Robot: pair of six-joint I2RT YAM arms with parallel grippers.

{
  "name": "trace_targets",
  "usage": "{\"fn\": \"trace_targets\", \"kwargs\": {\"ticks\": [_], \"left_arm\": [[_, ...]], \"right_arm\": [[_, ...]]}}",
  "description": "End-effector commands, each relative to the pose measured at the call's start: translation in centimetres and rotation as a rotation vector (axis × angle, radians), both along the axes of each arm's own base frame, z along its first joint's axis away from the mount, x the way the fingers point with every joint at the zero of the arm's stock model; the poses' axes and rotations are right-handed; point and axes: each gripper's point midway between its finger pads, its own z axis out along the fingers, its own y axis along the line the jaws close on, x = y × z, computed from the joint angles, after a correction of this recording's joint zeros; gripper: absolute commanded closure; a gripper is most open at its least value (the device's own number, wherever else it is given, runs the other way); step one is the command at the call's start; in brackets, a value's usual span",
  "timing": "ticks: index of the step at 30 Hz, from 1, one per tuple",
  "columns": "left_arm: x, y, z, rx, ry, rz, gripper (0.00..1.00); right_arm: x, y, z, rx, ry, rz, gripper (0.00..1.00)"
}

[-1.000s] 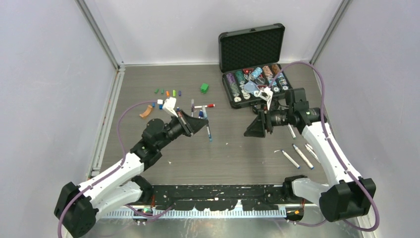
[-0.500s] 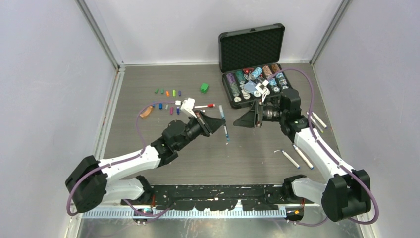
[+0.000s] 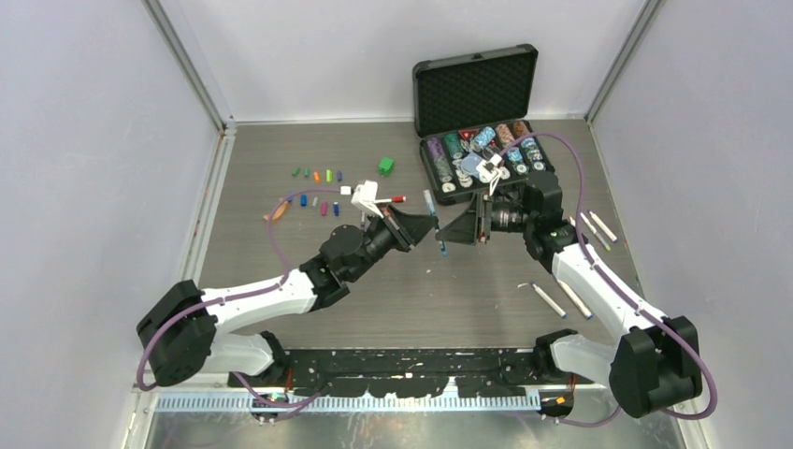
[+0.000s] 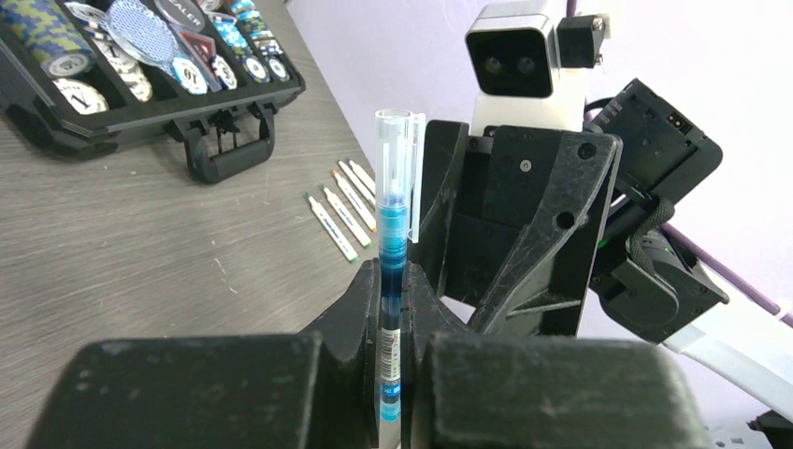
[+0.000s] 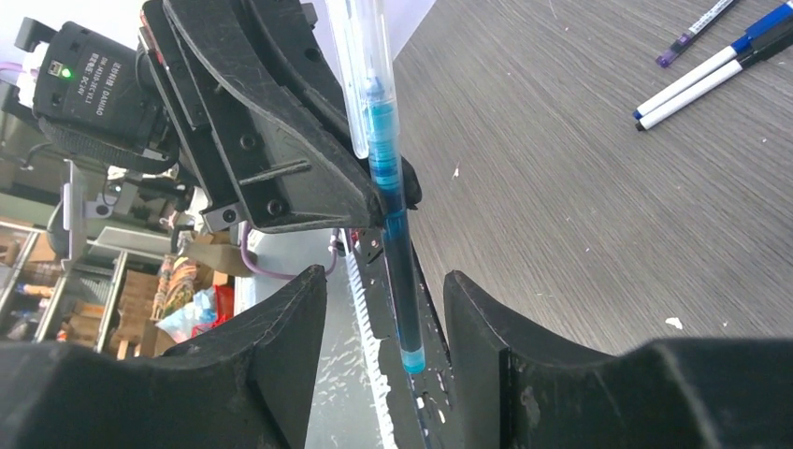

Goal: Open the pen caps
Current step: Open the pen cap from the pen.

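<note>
My left gripper (image 3: pixel 430 227) is shut on a blue pen (image 4: pixel 391 245) held over the middle of the table. The pen's clear cap (image 4: pixel 394 154) sticks out beyond the fingertips (image 4: pixel 360 309), still on the barrel. My right gripper (image 3: pixel 450 231) faces it from the right, open. In the right wrist view the blue pen (image 5: pixel 385 178) runs between the two fingers (image 5: pixel 295 318) with a gap on each side. Several small coloured pen caps (image 3: pixel 316 175) lie in rows at the back left. Other pens (image 3: pixel 559 297) lie at the right.
An open black case (image 3: pixel 477 89) of poker chips stands at the back right. A green cube (image 3: pixel 385 166) and a red-capped pen (image 3: pixel 389 199) lie behind the grippers. An orange piece (image 3: pixel 274 214) lies at the left. More pens (image 5: pixel 711 64) show in the right wrist view.
My left arm has carried the blue pen to the right, to the table's middle. The right gripper has come left to meet it, and the two now stand tip to tip.
</note>
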Motion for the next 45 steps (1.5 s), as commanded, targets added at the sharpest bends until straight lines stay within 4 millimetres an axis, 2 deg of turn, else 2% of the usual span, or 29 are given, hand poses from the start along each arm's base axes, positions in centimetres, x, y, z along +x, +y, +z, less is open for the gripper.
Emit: {"fn": "trace_targets", "kwargs": {"ticks": [1,14,22,45], "left_arm": [[0.8,0.6,3.7,-0.083,-0.062,0.079,1.0],[0.8,1.1,1.4,0.029,0.058,0.214,1.0],[0.8,0.8,0.7,0.064,0.074,0.237,1.0],[0.9,-0.5,0.2,0.076,0.1,0.242,1.0]], "right_arm": [[0.2,0.5,0.2,0.007,-0.038,0.008,0.47],[0.8,0.4,-1.7,-0.119,-0.077,-0.01,0.59],[0.8,0.6,-1.4,-0.128,-0.099,0.001,0.63],[0.7,1.1,-1.8,-0.159,-0.104,0.027,0.72]]}}
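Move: Close together in mid-air, the left hand already pinches the blue pen around its middle, cap end up. For the open right hand, the pen's middle lies about 2 cm above, 1 cm to the left and 1 cm ahead, its lower barrel already between the fingertips. Some 20 cm below the right hand, the chip case lies about 29 cm ahead and 15 cm right; the blue- and black-capped markers lie roughly 11 cm ahead and 12 cm left. Sinking about 3.5 cm along the pen's lower barrel, the right hand tips its fingers some 10 degrees farther down and narrows them from about half open to roughly a quarter, not yet shut. The left hand keeps its pinch just below the cap's clip, lowers the pen about 2 cm and turns some 10 degrees counter-clockwise, tilting slightly. ##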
